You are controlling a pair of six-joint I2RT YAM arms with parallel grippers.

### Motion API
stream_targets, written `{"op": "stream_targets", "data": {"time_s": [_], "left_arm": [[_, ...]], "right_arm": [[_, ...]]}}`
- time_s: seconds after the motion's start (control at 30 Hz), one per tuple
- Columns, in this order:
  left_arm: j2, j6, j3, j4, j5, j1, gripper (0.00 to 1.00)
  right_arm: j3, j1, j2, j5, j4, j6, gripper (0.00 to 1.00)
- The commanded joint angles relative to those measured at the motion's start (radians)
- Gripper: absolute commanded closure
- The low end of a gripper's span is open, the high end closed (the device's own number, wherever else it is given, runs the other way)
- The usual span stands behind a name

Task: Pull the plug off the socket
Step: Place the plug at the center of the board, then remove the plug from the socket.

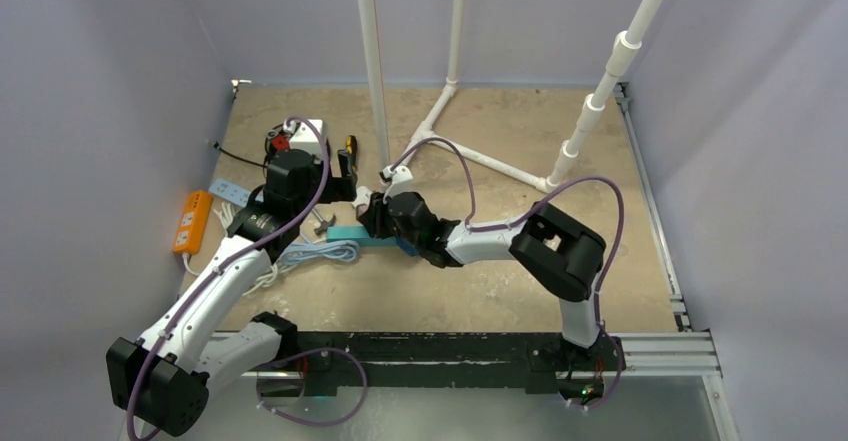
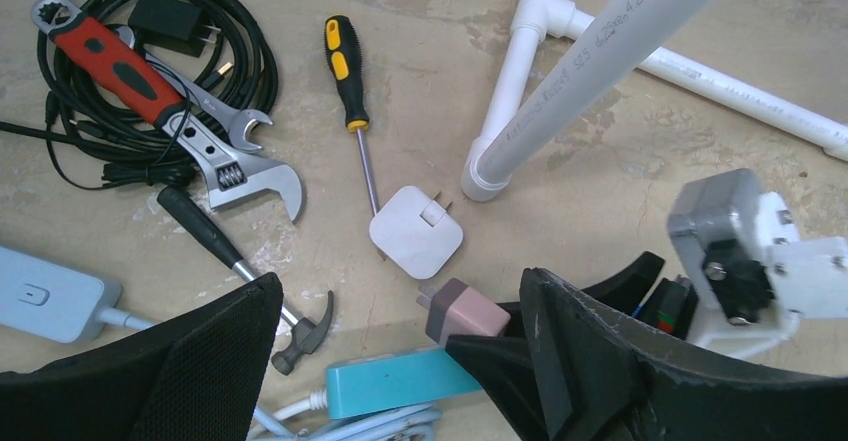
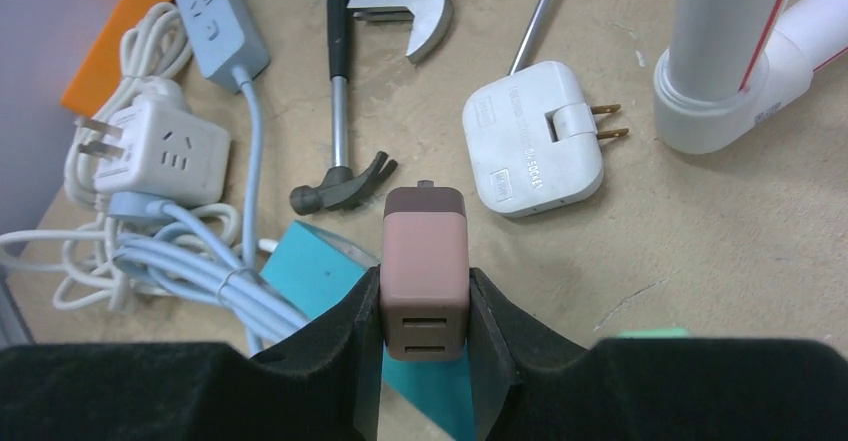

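A pink plug (image 3: 424, 261) with two USB slots is clamped between my right gripper's (image 3: 425, 316) fingers. Its prongs are bare and point away from the wrist, clear of the teal socket strip (image 3: 310, 266) that lies flat on the table just below it. The left wrist view shows the plug (image 2: 463, 311) with its prongs free, above the teal strip (image 2: 400, 381). My left gripper (image 2: 400, 371) is open and empty, its fingers spread well above the table. From above, the two grippers (image 1: 368, 213) look close together.
A white folding adapter (image 3: 535, 151), a hammer (image 3: 340, 111), a screwdriver (image 2: 348, 71), an adjustable wrench (image 2: 240, 151) and coiled black cable (image 2: 100, 61) lie around. A white cube socket (image 3: 165, 151), a grey-blue strip (image 3: 215, 11) and an orange strip (image 1: 192, 221) lie left. A PVC pipe frame (image 2: 600, 61) stands close on the right.
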Motion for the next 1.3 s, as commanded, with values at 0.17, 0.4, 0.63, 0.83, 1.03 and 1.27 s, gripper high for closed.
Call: {"op": "stream_targets", "data": {"time_s": [0.17,0.4,0.63,0.83,1.03,1.27], "left_arm": [[0.005,0.022,-0.006,0.025,0.045,0.003,0.13],[0.029,0.025,-0.004,0.025,0.078,0.003,0.13],[0.032,0.025,-0.006,0.028,0.092,0.003,0.13],[0.037,0.022,-0.013,0.038,0.123,0.002,0.14],[0.049,0.019,-0.015,0.044,0.154,0.000,0.14],[0.060,0.018,-0.014,0.046,0.181,0.000,0.14]], "right_arm": [[0.088,-0.046,0.064,0.030,0.079,-0.009,0.72],[0.085,-0.055,0.063,-0.002,0.088,-0.038,0.36],[-0.047,-0.055,-0.076,-0.065,0.145,-0.061,0.24],[-0.193,-0.055,-0.289,-0.081,0.091,-0.062,0.20],[-0.357,-0.090,-0.465,-0.071,-0.002,0.000,0.16],[-0.577,-0.199,-0.654,-0.078,0.019,0.110,0.13]]}}
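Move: My right hand already holds the pink plug. The bare spot for it lies some 3 cm ahead, 1 cm left and 3 cm below. The white plug is about 8 cm ahead and 2 cm left, the teal strip level ahead and 1 cm left, the hammer head about 3 cm ahead and 9 cm left, and the blue adapter 2 cm back and 7 cm right. From my empty left hand the spot is some 2 cm ahead, 4 cm right and 13 cm below. I carry the pink plug about 4 cm forward with my right hand, dipping a centimetre, into the gap between the teal strip and the white plug, then open my fingers and let go. Still opening, I back off, lift some 8 cm, and sweep about 13 cm right over the blue adapter, sinking again. My open left hand eases a few centimetres right and down towards the spot. ##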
